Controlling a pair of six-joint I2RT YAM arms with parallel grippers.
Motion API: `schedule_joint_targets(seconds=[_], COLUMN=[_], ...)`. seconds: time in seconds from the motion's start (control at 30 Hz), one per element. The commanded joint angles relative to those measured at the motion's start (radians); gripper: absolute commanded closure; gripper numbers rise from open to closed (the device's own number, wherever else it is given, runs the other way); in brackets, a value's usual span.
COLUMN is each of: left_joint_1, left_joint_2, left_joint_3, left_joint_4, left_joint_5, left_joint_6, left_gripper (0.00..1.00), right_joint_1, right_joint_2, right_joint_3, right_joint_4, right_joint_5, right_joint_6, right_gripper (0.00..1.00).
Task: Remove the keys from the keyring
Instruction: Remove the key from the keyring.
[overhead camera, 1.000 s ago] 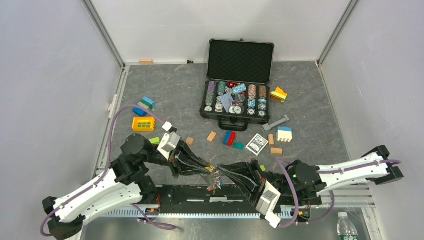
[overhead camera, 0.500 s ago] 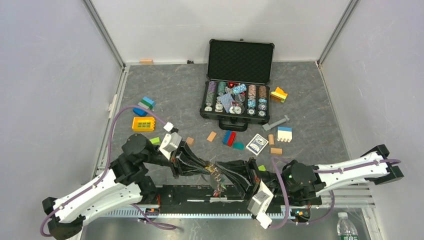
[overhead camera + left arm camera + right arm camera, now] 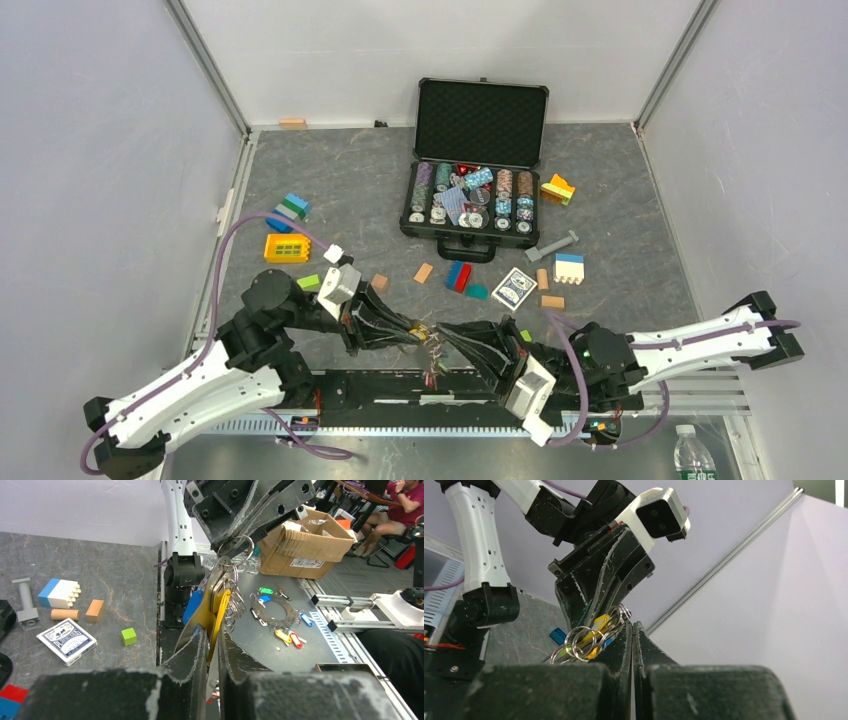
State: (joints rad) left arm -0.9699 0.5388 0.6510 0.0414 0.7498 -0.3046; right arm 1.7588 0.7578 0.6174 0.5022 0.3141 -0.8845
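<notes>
The bunch of keys (image 3: 432, 352) hangs between my two grippers near the table's front edge. My left gripper (image 3: 214, 630) is shut on a yellow-headed key (image 3: 218, 611); a blue-headed key (image 3: 192, 608) lies against its left finger. Several small silver rings (image 3: 235, 600) dangle beside them. At the top of the bunch, the keyring (image 3: 239, 547) loops at the tips of my right gripper (image 3: 234, 539). In the right wrist view, my right gripper (image 3: 631, 626) is pressed shut with the rings (image 3: 580, 640) and yellow head (image 3: 596, 624) just to its left. The left gripper (image 3: 599, 582) reaches in from the left, roughly level.
An open case of poker chips (image 3: 478, 200) stands at the back. A card deck (image 3: 514, 288) and coloured blocks (image 3: 458, 276) lie mid-table, with more blocks (image 3: 286, 246) at the left. More tagged keys on a ring (image 3: 275, 617) lie on the dark plate beyond the front edge, near a cardboard box (image 3: 305, 545).
The two grippers and the key bunch have shifted slightly away from the front edge, and the right wrist has turned a little. Both grips have held.
</notes>
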Motion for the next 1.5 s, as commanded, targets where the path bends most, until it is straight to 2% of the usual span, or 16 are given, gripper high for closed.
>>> schedule_joint_targets(seconds=[0.0, 0.07, 0.13, 0.2, 0.3, 0.5, 0.63, 1.0, 1.23, 1.27, 1.37, 1.47], left_joint_1=[-0.005, -0.005, -0.005, -0.005, -0.004, -0.004, -0.005, -0.005, -0.005, -0.005, -0.005, -0.005], left_joint_2=[-0.034, -0.038, -0.039, -0.042, -0.052, -0.086, -0.094, -0.094, -0.097, -0.094, -0.092, -0.102], left_joint_3=[0.023, 0.021, 0.021, 0.021, 0.021, 0.006, 0.004, -0.010, -0.011, -0.009, -0.005, -0.004], left_joint_4=[0.064, 0.066, 0.066, 0.066, 0.066, 0.066, 0.065, -0.021, -0.131, -0.145, -0.173, -0.158], left_joint_5=[0.006, 0.004, -0.004, -0.004, -0.001, -0.003, -0.010, -0.067, -0.226, -0.251, -0.279, -0.245], left_joint_6=[0.043, 0.046, 0.045, 0.045, 0.045, 0.045, 0.046, 0.071, 0.078, 0.076, 0.079, 0.078], left_gripper=[0.98, 0.97, 0.79, 0.65, 0.56, 0.52, 0.51, 0.43, 0.18, 0.17, 0.17, 0.23], right_joint_1=[-0.006, -0.005, -0.005, -0.006, -0.006, -0.006, -0.006, -0.005, -0.005, -0.005, -0.005, -0.005], right_joint_2=[-0.026, -0.022, -0.011, 0.000, 0.010, -0.001, -0.014, -0.058, -0.057, -0.054, -0.045, -0.047], right_joint_3=[-0.086, -0.120, -0.142, -0.153, -0.161, -0.155, -0.131, -0.102, -0.099, -0.100, -0.104, -0.107], right_joint_4=[0.234, 0.310, 0.374, 0.411, 0.438, 0.420, 0.339, 0.263, 0.259, 0.262, 0.260, 0.250], right_joint_5=[0.049, 0.050, 0.047, 0.044, 0.047, 0.048, 0.020, 0.003, 0.060, 0.072, 0.085, 0.078], right_joint_6=[0.137, 0.178, 0.202, 0.211, 0.207, 0.183, 0.169, 0.131, 0.085, 0.080, 0.068, 0.063], right_gripper=[1.00, 1.00, 1.00, 1.00, 1.00, 1.00, 1.00, 1.00, 1.00, 1.00, 1.00, 1.00])
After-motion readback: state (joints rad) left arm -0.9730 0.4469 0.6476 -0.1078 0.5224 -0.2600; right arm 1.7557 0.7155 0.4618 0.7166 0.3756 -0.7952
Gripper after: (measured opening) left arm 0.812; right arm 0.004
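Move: The keyring sits between the two hands. Its plate is held edge-on in the left fingers, and the bunch's middle is about 2 cm to the right of the left hand point, 1 cm back and 1 cm higher. The yellow tag stands roughly 1 cm right and 1 cm up from the left fingers. From the right fingers, shut on a small ring at the bunch's upper end, the keyring's middle lies about 2 cm left, 2 cm back and 4 cm below. The keyring is handed over: the left fingers let go of its plate and open wide while that hand lifts about 2 cm and eases left, then swings some 3 cm forward and down past its starting height, turning slightly counter-clockwise. The right fingers stay shut on the small ring, tilting up some 10 degrees and sinking about 2 cm, with a drift to the right, away from the left hand. ##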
